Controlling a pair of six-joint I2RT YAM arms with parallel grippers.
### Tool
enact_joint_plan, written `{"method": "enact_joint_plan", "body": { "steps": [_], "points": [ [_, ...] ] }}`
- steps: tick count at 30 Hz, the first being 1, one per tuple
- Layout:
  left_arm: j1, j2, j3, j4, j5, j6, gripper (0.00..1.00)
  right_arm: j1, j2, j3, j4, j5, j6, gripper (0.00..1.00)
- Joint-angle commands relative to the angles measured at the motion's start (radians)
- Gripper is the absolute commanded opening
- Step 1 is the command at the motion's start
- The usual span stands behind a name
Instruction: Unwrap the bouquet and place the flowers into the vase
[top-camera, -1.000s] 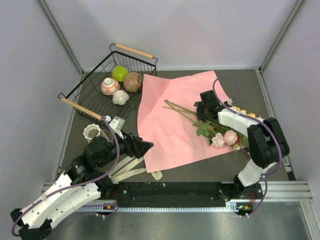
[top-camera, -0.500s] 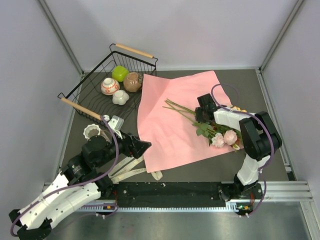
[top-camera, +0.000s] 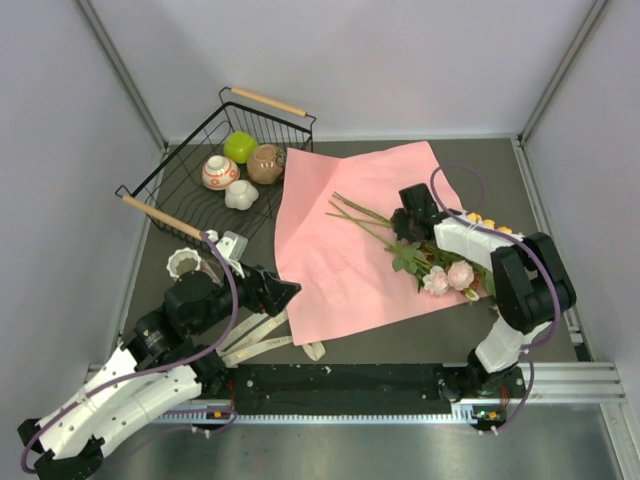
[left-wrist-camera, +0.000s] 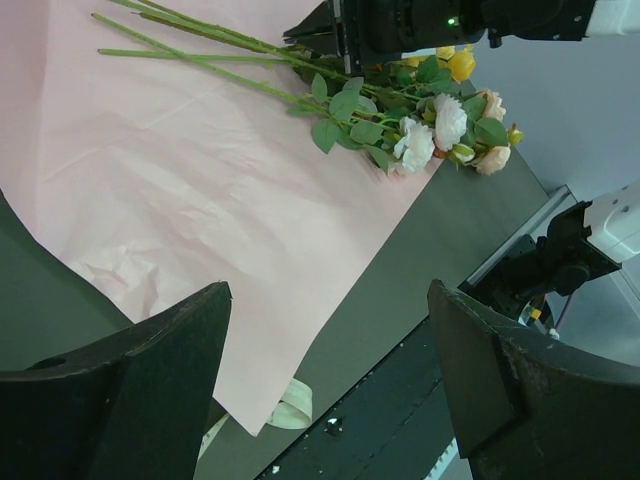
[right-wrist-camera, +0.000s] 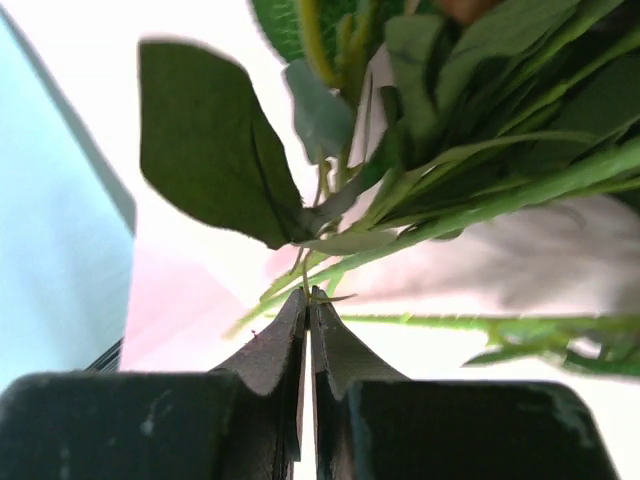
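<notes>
The bouquet lies undone: its pink wrapping paper (top-camera: 335, 255) is spread flat, with the flowers (top-camera: 440, 272) on its right half, blooms toward the near right and stems (top-camera: 355, 212) pointing far left. My right gripper (top-camera: 406, 228) sits low over the stems' middle, shut, its tips (right-wrist-camera: 308, 293) pinching a thin green stalk among the leaves. My left gripper (top-camera: 290, 290) hovers open and empty at the paper's near left edge, looking across the paper (left-wrist-camera: 180, 190) at the flowers (left-wrist-camera: 425, 135). The white ribbed vase (top-camera: 185, 263) stands upright left of my left arm.
A black wire basket (top-camera: 160, 185) at the far left holds a brown pot (top-camera: 266, 164), a white-and-red pot (top-camera: 219, 172), a green object (top-camera: 240, 146) and a small white piece (top-camera: 241, 195). The cream ribbon (top-camera: 262, 340) lies loose by the paper's near corner.
My right gripper's jaws have closed from half open to shut at the flower stems, and its wrist shifted slightly. The left arm has stayed put.
</notes>
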Motion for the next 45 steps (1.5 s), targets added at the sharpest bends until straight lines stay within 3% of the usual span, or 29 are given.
{"method": "enact_joint_plan", "body": {
  "steps": [1, 7, 9, 12, 18, 21, 22, 23, 25, 29, 33, 39, 45],
  "points": [
    [0.003, -0.005, 0.023, 0.021, -0.008, 0.004, 0.85, -0.012, -0.132, -0.016, -0.003, 0.016, 0.038, 0.00],
    [0.003, -0.031, 0.010, 0.018, -0.003, -0.014, 0.85, -0.010, -0.210, -0.021, 0.006, 0.031, -0.012, 0.01],
    [0.003, -0.037, 0.009, 0.018, 0.003, -0.023, 0.85, -0.012, -0.209, -0.009, -0.015, 0.030, -0.074, 0.10],
    [0.003, -0.043, 0.007, 0.017, 0.006, -0.028, 0.85, -0.012, -0.203, -0.044, 0.015, 0.010, -0.109, 0.07],
    [0.003, -0.042, 0.007, 0.012, 0.002, -0.026, 0.86, -0.012, -0.146, -0.033, 0.043, -0.023, -0.342, 0.11],
    [0.003, -0.034, 0.006, 0.014, 0.006, -0.025, 0.85, -0.013, -0.078, 0.049, 0.084, -0.087, -0.581, 0.28],
    [0.003, -0.025, 0.004, 0.023, 0.009, -0.023, 0.85, -0.012, -0.005, 0.150, 0.087, -0.136, -0.796, 0.32],
    [0.003, -0.019, 0.004, 0.023, 0.009, -0.022, 0.86, -0.012, 0.030, 0.210, 0.054, -0.186, -0.895, 0.34],
    [0.003, -0.003, 0.013, 0.021, 0.037, -0.014, 0.85, -0.004, 0.095, 0.340, -0.027, -0.295, -1.155, 0.36],
    [0.003, -0.002, 0.012, 0.021, 0.042, -0.008, 0.86, 0.010, 0.158, 0.395, -0.064, -0.374, -1.543, 0.41],
    [0.003, 0.007, 0.009, 0.023, 0.043, 0.001, 0.86, 0.023, 0.183, 0.451, -0.196, -0.360, -1.906, 0.39],
    [0.003, 0.041, 0.010, 0.043, 0.055, 0.017, 0.86, 0.068, 0.158, 0.416, -0.296, -0.372, -2.164, 0.39],
    [0.003, 0.046, 0.004, 0.052, 0.061, 0.015, 0.86, 0.089, 0.178, 0.372, -0.302, -0.383, -2.234, 0.40]
  ]
}}
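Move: The right hand, shut, hangs low over the stems, its tips at the leafy ends of the farther stems. The bare stretch of the lone stem it goes for lies about 3 cm back, 4 cm to its left and 3 cm below. The leaf sprig is some 7 cm back and 1 cm right, the pink roses roughly 12 cm back and 9 cm right. From the idle left hand that stem lies about 23 cm ahead, 18 cm right and 21 cm down. The right hand's shut fingertips come free of the leafy stems and rise about 6.5 cm, beginning to part. The hand then sinks again to near its starting height as the fingers open to roughly 40% and the wrist rolls some 110 degrees counter-clockwise, swinging forward-left and then drawing back, to end farther left with the fingers pointing down on either side of the lone stem. ##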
